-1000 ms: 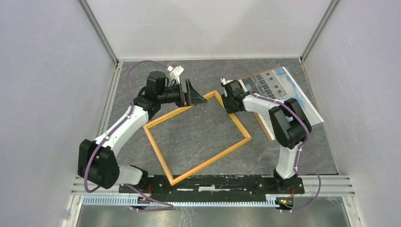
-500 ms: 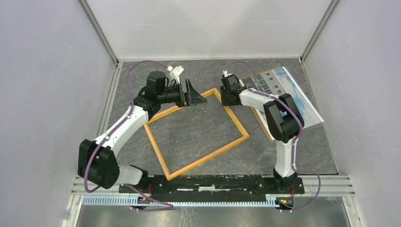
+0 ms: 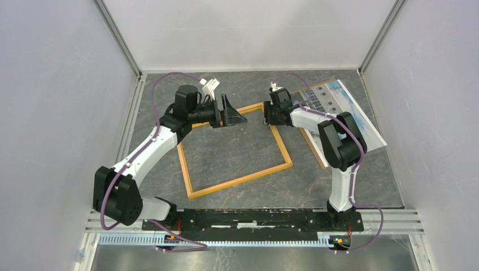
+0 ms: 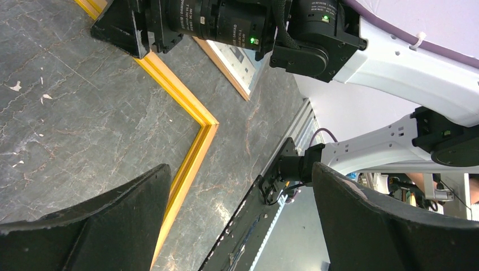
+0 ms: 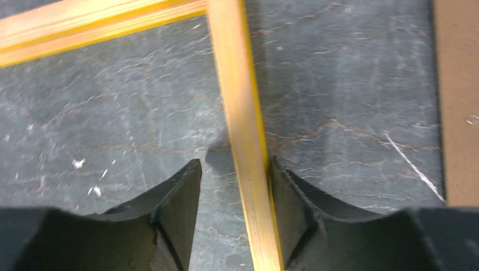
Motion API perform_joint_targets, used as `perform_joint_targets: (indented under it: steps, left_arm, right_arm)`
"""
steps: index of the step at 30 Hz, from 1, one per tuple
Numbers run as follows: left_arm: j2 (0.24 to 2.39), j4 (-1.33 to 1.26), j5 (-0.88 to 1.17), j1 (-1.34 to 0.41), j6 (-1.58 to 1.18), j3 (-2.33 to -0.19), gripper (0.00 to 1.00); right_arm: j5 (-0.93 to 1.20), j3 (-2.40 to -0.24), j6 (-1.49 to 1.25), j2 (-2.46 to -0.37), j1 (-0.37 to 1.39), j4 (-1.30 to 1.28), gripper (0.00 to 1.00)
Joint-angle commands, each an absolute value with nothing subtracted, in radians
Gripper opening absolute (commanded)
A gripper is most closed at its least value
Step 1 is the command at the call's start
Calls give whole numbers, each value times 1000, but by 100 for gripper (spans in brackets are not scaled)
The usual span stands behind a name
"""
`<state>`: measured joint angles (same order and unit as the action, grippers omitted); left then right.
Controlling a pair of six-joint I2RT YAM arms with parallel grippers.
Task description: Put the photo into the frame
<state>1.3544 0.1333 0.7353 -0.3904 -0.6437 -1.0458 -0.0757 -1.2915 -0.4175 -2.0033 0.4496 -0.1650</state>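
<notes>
The frame (image 3: 243, 180) of orange-yellow wood lies flat mid-table, empty inside. My right gripper (image 3: 266, 116) is low over its far right corner, jaws open astride the right rail (image 5: 237, 113); the right finger touches the rail, while a gap separates the left finger (image 5: 181, 192) from it. My left gripper (image 3: 234, 113) hovers wide open above the far rail, holding nothing; its wrist view shows a frame corner (image 4: 197, 113) off beyond the fingers. The photo (image 3: 333, 101), a pale building under blue sky, lies at the back right.
A brown backing board (image 3: 313, 144) lies under the photo, its edge beside the frame's right rail; it also shows as a brown strip (image 5: 457, 101). Enclosure walls stand close on the left, right and back. The arms' base rail (image 3: 254, 217) runs along the near edge.
The frame has swung round to lie squarer to the table, its near corner moving left and away. My right gripper moved back with the far corner and its jaws widened. The left arm held still.
</notes>
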Motion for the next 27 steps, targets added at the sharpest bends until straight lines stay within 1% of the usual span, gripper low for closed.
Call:
perform_joint_targets:
  steps: [1,4,6,9,13,19,23,27]
  left_arm:
    - [1350,134,728,-393,-657,-1051,100]
    - [1365,138,720,-394,-657,-1051,100]
    - [1379,136,719,-393,-660,-1049,100]
    - [1402,122,712,-394,-672,-1039,100]
    - [1437,91,690,-418,-694,-1028,100]
    - [1537,23,565,-603,-747,-1072,100]
    - [1662,-71,493,-735,-801,-1181,100]
    - [1855,-118,448,-855,-791,-1381,100]
  right_arm:
    - [51,-1262,-344,-1936,454,-204,61]
    - [-12,-1225,-260,-1809,451,-236,80]
    - [-63,-1191,-208,-1725,440,-253,88]
    - [-117,-1095,-173,-1616,384,-259,94]
    - [-99,-913,-205,-1486,212,-234,94]
    - [-108,-722,-289,-1374,-60,-189,94]
    - [-73,-594,-340,-1285,-226,-100,94]
    - [75,-477,-387,-1210,-401,-8,94]
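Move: The photo the right hand goes for has its middle about 27 cm to that hand's right and some 4 cm back, about 1 cm lower. The right fingers stand low astride the frame's right-hand bar, the middle of the frame roughly 11 cm back and 14 cm left. From the left hand, the photo lies about 38 cm right, 8 cm ahead and 23 cm below, the frame's middle nearly beneath, 3 cm back and 2 cm left. The right hand opens its half-open fingers wide and comes clear of the frame's bar, rises about 8 cm, then swings right some 29 cm and back 15 cm, sinking to its old height over the near part of the photo while turning about 35 degrees clockwise. The left hand, still wide open, follows rightward towards the photo and sinks 8 cm over the frame. ##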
